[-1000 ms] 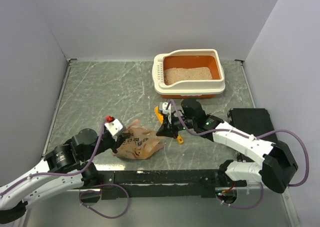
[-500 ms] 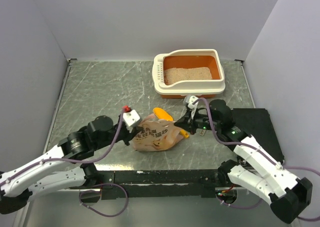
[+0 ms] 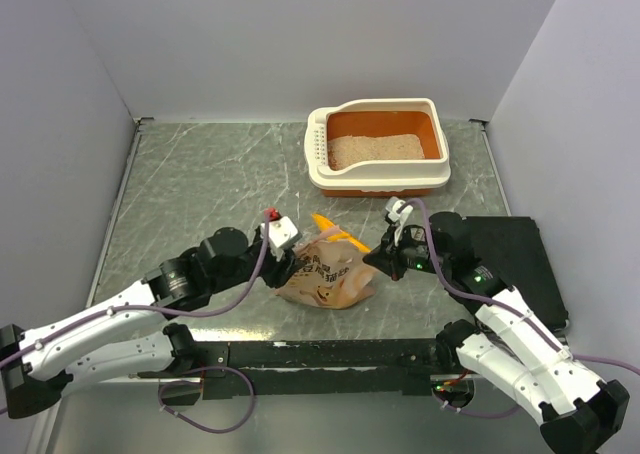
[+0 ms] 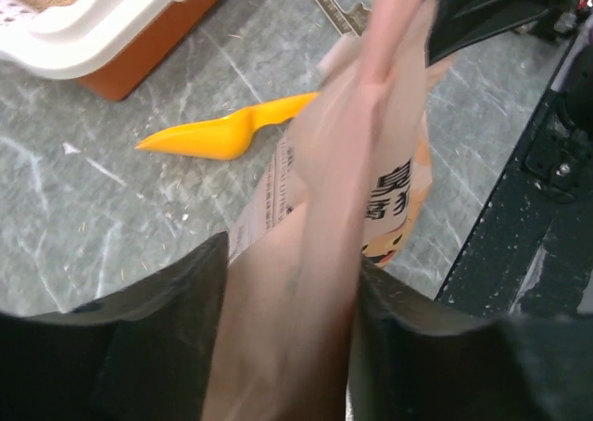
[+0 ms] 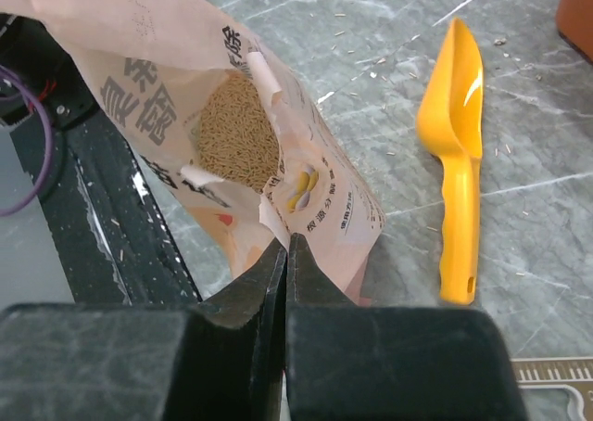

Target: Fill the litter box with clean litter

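The litter box, cream outside and orange inside, stands at the back with clean litter spread in it; its rim shows in the left wrist view. A crinkled tan paper bag sits mid-table. My left gripper is at its left side, jaws apart, with a fold of the bag between them. My right gripper is shut on the bag's torn edge. More litter shows inside the open mouth.
A yellow-orange scoop lies flat on the table just behind the bag. A flat black box sits at the right edge. Grey walls close in the table on three sides.
My left arm has carried the bag rightward to mid-table and its jaws have spread. My right arm has drawn back from the scoop and closed on the bag's right edge.
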`<state>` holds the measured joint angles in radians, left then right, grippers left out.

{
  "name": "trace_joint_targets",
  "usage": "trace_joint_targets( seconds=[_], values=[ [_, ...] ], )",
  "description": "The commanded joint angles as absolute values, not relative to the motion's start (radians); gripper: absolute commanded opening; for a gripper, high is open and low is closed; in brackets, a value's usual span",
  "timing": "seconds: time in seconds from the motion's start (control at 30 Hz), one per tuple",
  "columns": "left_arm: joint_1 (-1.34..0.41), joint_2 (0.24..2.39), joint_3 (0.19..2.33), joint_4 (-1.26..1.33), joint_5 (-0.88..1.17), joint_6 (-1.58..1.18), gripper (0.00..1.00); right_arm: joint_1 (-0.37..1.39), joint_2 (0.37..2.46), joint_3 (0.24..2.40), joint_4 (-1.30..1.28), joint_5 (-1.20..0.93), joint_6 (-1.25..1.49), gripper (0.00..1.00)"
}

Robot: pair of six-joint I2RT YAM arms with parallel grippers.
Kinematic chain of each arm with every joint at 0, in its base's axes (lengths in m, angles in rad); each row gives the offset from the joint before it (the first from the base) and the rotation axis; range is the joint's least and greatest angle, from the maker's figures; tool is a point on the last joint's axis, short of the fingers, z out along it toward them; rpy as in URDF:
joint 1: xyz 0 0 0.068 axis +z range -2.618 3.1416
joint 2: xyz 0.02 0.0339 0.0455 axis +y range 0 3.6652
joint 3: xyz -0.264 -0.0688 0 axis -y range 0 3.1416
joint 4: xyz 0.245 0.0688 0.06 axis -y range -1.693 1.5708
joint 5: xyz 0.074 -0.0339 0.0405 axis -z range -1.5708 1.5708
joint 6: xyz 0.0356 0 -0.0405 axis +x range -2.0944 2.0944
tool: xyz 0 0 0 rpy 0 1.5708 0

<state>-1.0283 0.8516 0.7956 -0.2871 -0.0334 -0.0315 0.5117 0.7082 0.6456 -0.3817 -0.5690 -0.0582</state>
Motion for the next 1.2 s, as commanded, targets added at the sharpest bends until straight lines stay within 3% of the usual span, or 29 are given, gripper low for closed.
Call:
trace_joint_targets(
  seconds=[0.0, 0.23, 0.57, 0.97, 1.17],
  values=[
    [-1.026, 0.707, 0.732, -0.247, -0.156, -0.112, 0.58, 0.509, 0.683, 0.637, -0.325, -0.555, -0.003, 0.00],
    [-1.025, 0.483, 0.661, -0.275, -0.305, -0.175, 0.77, 0.509, 0.669, 0.614, -0.313, -0.566, 0.035, 0.00],
    [-0.990, 0.456, 0.571, -0.172, -0.203, -0.184, 0.98, 0.509, 0.594, 0.577, -0.281, -0.598, 0.074, 0.00],
    [-0.651, 0.598, 0.528, 0.037, 0.178, -0.267, 0.99, 0.509, 0.545, 0.515, -0.218, -0.646, 0.115, 0.00],
    [-0.557, 0.635, 0.508, 0.118, 0.486, -0.293, 0.98, 0.509, 0.543, 0.506, -0.198, -0.680, 0.129, 0.00]
  ],
)
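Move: The bag of litter hangs between the hands: its middle is some 9 cm to the left hand's right, about level fore and aft, and 10 cm lower; its top-left end is still between the left fingers, already half open. From the right hand, shut on the bag's mouth, its middle is about 9 cm left and 9 cm below. From the left hand, the yellow scoop lies roughly 12 cm ahead and 13 cm right, the litter box about 35 cm ahead and 23 cm right. Leftward and up, the left hand backs off the bag's top-left end, fingers spreading wide as it lets go; about 7 cm out it stops, sinks back down, then swings forward some 5 cm to the corner's left side, wide open, having turned about 15 degrees counter-clockwise. The right hand keeps its pinch on the other side of the mouth, easing back 2 cm and rolling slightly. ##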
